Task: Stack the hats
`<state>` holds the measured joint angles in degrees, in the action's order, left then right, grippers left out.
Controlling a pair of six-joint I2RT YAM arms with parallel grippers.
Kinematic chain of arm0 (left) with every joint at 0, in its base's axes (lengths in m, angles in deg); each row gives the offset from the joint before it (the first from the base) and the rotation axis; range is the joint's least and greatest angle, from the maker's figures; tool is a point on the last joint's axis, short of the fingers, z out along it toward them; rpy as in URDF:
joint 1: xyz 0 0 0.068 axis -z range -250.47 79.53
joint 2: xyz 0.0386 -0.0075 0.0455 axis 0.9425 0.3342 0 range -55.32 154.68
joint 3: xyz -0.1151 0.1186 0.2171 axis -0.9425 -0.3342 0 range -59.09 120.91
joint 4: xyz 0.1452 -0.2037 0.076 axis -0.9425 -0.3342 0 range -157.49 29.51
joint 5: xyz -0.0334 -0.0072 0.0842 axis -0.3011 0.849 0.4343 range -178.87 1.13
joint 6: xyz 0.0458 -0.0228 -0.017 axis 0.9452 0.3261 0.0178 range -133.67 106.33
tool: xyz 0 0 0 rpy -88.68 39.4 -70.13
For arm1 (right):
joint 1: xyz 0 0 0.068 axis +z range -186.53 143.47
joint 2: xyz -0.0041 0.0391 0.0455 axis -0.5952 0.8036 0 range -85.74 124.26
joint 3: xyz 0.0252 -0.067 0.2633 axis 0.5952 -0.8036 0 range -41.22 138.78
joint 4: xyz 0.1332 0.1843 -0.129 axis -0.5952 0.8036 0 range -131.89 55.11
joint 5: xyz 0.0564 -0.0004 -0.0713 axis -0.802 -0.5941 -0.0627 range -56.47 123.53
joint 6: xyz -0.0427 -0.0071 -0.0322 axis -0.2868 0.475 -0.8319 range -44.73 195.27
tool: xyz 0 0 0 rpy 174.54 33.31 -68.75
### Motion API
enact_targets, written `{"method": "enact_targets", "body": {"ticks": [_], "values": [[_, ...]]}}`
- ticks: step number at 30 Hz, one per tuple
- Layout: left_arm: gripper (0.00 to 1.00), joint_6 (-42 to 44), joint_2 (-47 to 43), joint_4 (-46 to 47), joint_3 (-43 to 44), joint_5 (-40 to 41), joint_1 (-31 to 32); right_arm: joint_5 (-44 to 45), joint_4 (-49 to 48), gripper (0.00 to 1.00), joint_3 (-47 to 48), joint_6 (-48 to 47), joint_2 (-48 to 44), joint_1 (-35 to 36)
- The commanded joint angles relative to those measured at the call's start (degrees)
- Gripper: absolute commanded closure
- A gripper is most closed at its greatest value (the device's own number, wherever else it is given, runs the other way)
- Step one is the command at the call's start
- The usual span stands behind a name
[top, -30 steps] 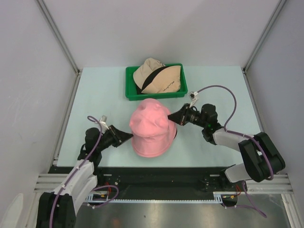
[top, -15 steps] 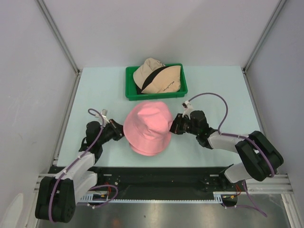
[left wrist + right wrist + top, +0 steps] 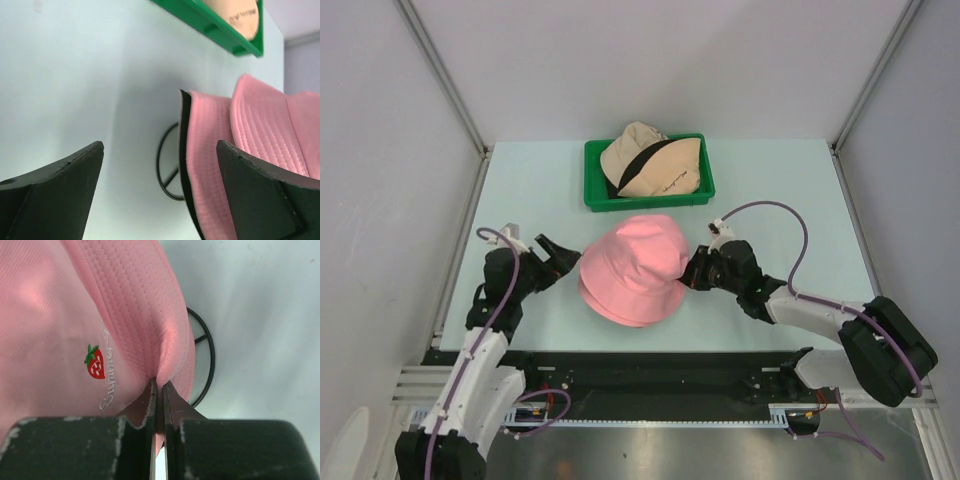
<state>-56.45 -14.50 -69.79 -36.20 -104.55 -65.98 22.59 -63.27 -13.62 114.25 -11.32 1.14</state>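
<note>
A pink hat (image 3: pixel 632 268) sits crown-up in the middle of the table, over a black wire stand (image 3: pixel 165 170) that shows beneath its brim. A dark edge runs under the pink brim (image 3: pixel 184 135). My right gripper (image 3: pixel 688 275) is shut on the hat's right brim, and the right wrist view shows the fabric pinched between the jaws (image 3: pixel 160 385) beside a strawberry mark (image 3: pixel 95 362). My left gripper (image 3: pixel 557 258) stands open just left of the hat (image 3: pixel 260 120) with nothing between its fingers (image 3: pixel 160 150). A beige hat (image 3: pixel 650 160) with a black band lies in the green tray.
The green tray (image 3: pixel 592 180) stands at the back centre of the table, just behind the pink hat. Grey walls with metal posts close in the left, right and back. Bare pale table surface lies on both sides of the hat.
The pink hat has settled lower and smoothed out. My left gripper has let go of its left brim, opened wide and drawn back to the left. The right gripper keeps its hold.
</note>
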Motion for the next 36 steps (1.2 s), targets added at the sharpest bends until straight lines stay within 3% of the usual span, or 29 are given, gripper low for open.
{"method": "enact_targets", "body": {"ticks": [1,7,11,21,30,36], "values": [[0.01,2.7,-5.7,-11.3,3.2,6.3,-2.4,4.1,6.2,1.0,-0.4,-0.7,-3.7,1.0],[0.09,0.4,-9.5,-13.8,3.2,3.7,-2.4,4.8,7.2,1.0,0.2,-1.2,-5.3,1.3],[0.18,-3.3,-12.4,-8.3,2.8,-2.2,-2.4,5.1,7.3,1.0,0.6,-1.5,-4.8,1.7],[0.25,-4.2,-11.7,-0.5,4.7,-13.0,-1.0,5.9,7.2,1.0,1.5,-1.6,-3.3,3.6],[0.3,-4.4,-8.6,1.7,3.2,-15.4,2.4,6.9,8.0,1.0,3.0,-1.9,-2.4,5.1],[0.32,-2.7,-5.8,-2.4,3.8,-11.7,6.7,7.8,9.1,1.0,3.6,-2.0,-3.0,5.8]]}}
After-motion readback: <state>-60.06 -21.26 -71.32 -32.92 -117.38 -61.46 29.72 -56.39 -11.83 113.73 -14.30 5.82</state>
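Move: The left hand, open and empty, has the upper pink hat's left brim about 6 cm to its right, 3 cm back and slightly below. The lower pink hat's middle sits some 19 cm to the right, 6 cm back and 4 cm below; the green tray is roughly 22 cm ahead, 22 cm right and 11 cm lower. From the right hand, already pinching the opposite brim, that left brim is about 26 cm left, 1 cm ahead and slightly higher. Drifting left and back a couple of centimetres first, the left hand then rises about 7 cm and swings right some 7 cm, still easing back, to above the upper hat's left brim, and starts to sink. Its wrist ends turned about 15 degrees clockwise, the wide-open fingers narrowed to two thirds. The right hand keeps its pinch on the right brim, shifting only about a centimetre. ##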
